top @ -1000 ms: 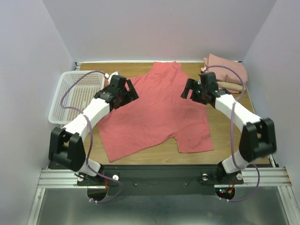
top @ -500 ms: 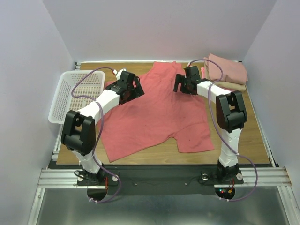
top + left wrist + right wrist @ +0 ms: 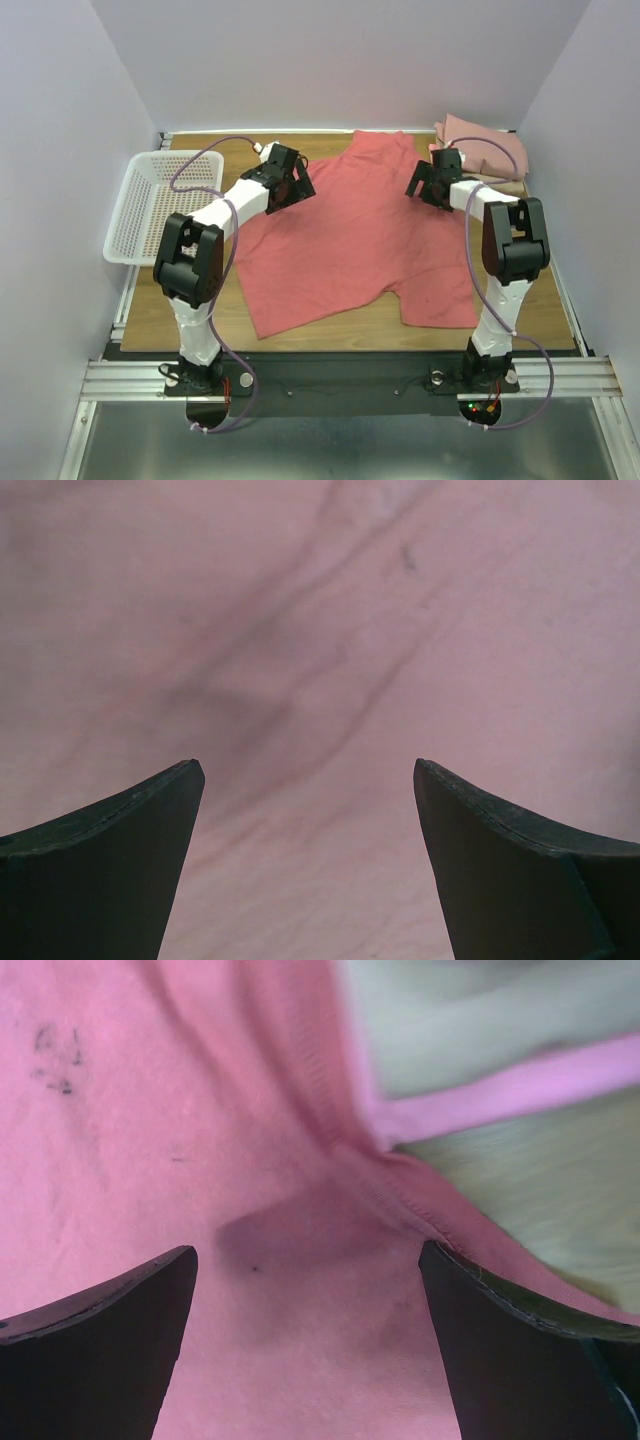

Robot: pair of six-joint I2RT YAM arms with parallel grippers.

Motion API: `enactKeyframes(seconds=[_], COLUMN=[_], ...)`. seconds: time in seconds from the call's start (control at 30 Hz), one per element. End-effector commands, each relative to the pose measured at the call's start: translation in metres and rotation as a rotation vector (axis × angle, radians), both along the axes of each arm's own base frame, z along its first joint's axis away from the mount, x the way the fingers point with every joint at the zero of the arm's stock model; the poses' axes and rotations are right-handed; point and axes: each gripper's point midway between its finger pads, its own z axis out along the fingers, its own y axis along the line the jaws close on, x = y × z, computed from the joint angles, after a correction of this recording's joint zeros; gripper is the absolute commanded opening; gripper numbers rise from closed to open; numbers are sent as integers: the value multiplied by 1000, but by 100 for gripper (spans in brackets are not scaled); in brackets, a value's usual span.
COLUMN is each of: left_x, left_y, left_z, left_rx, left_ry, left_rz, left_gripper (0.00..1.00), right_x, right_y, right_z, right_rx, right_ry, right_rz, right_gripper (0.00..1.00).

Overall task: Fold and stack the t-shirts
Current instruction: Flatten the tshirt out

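The large coral-red t-shirt (image 3: 360,235) lies spread flat on the wooden table. My left gripper (image 3: 293,186) is low over its left shoulder area. In the left wrist view the left gripper (image 3: 308,770) is open, with only wrinkled cloth between the fingers. My right gripper (image 3: 427,184) sits at the shirt's right edge. The right wrist view shows the right gripper (image 3: 308,1252) open over the shirt's hem (image 3: 400,1195). Folded t-shirts (image 3: 485,150) are stacked at the back right, a dusty-pink one on top. A bright-pink cloth edge (image 3: 500,1095) shows beside the hem.
A white mesh basket (image 3: 150,205) stands on the back left of the table, overhanging its left edge. Bare wood (image 3: 200,320) shows at the front left and at the front right (image 3: 520,310). Grey walls close in the back and both sides.
Both arms have reached farther back and to the right. The coral-red shirt has slid to the right with them. Both grippers have stayed open.
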Motion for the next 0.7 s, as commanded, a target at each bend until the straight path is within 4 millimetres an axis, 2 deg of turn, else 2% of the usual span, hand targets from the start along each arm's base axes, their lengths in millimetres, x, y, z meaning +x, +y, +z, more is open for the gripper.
enactKeyframes(seconds=[0.0, 0.17, 0.23, 0.43, 0.5, 0.67], left_x=[19, 34, 40, 26, 29, 53], left_y=[-6, -6, -3, 27, 30, 62], left_z=[22, 9, -4, -53, -62, -89], left_rx=[6, 44, 82, 180, 168, 167], left_ry=[-63, -45, -11, 144, 159, 206], left_rz=[-6, 10, 27, 153, 153, 184], left_gripper=[98, 98, 98, 98, 98, 98], right_x=[-25, -25, -24, -24, -24, -27], right_y=[-39, -25, -19, -12, -11, -10], right_z=[-21, -17, -13, -3, -5, -6], right_rx=[-13, 42, 69, 83, 88, 102], right_ry=[92, 90, 83, 67, 72, 77], right_rz=[-104, -41, -21, 37, 40, 31], right_gripper=[100, 100, 100, 100, 100, 100])
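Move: The left hand hangs over the t-shirt; the shirt's upper left part, where its fingers will land, lies about 4 cm ahead, 2 cm to the left and 8 cm below, and the white basket's middle some 28 cm left and 2 cm ahead. The right hand's fingers already rest on the shirt's upper right part, straight below by about 1 cm. The folded stack is some 12 cm to that hand's right and 5 cm farther out, with the shirt's far end about 8 cm left and 11 cm ahead. Forward first, then steeply down, the open left hand travels about 7 cm lower onto the shirt's upper left part, tipping its fingers more downward and ending with a short pull to the left. The right hand, open and still pressed on the cloth, slides about 3.5 cm right towards the stack, then eases back left by half of that. ##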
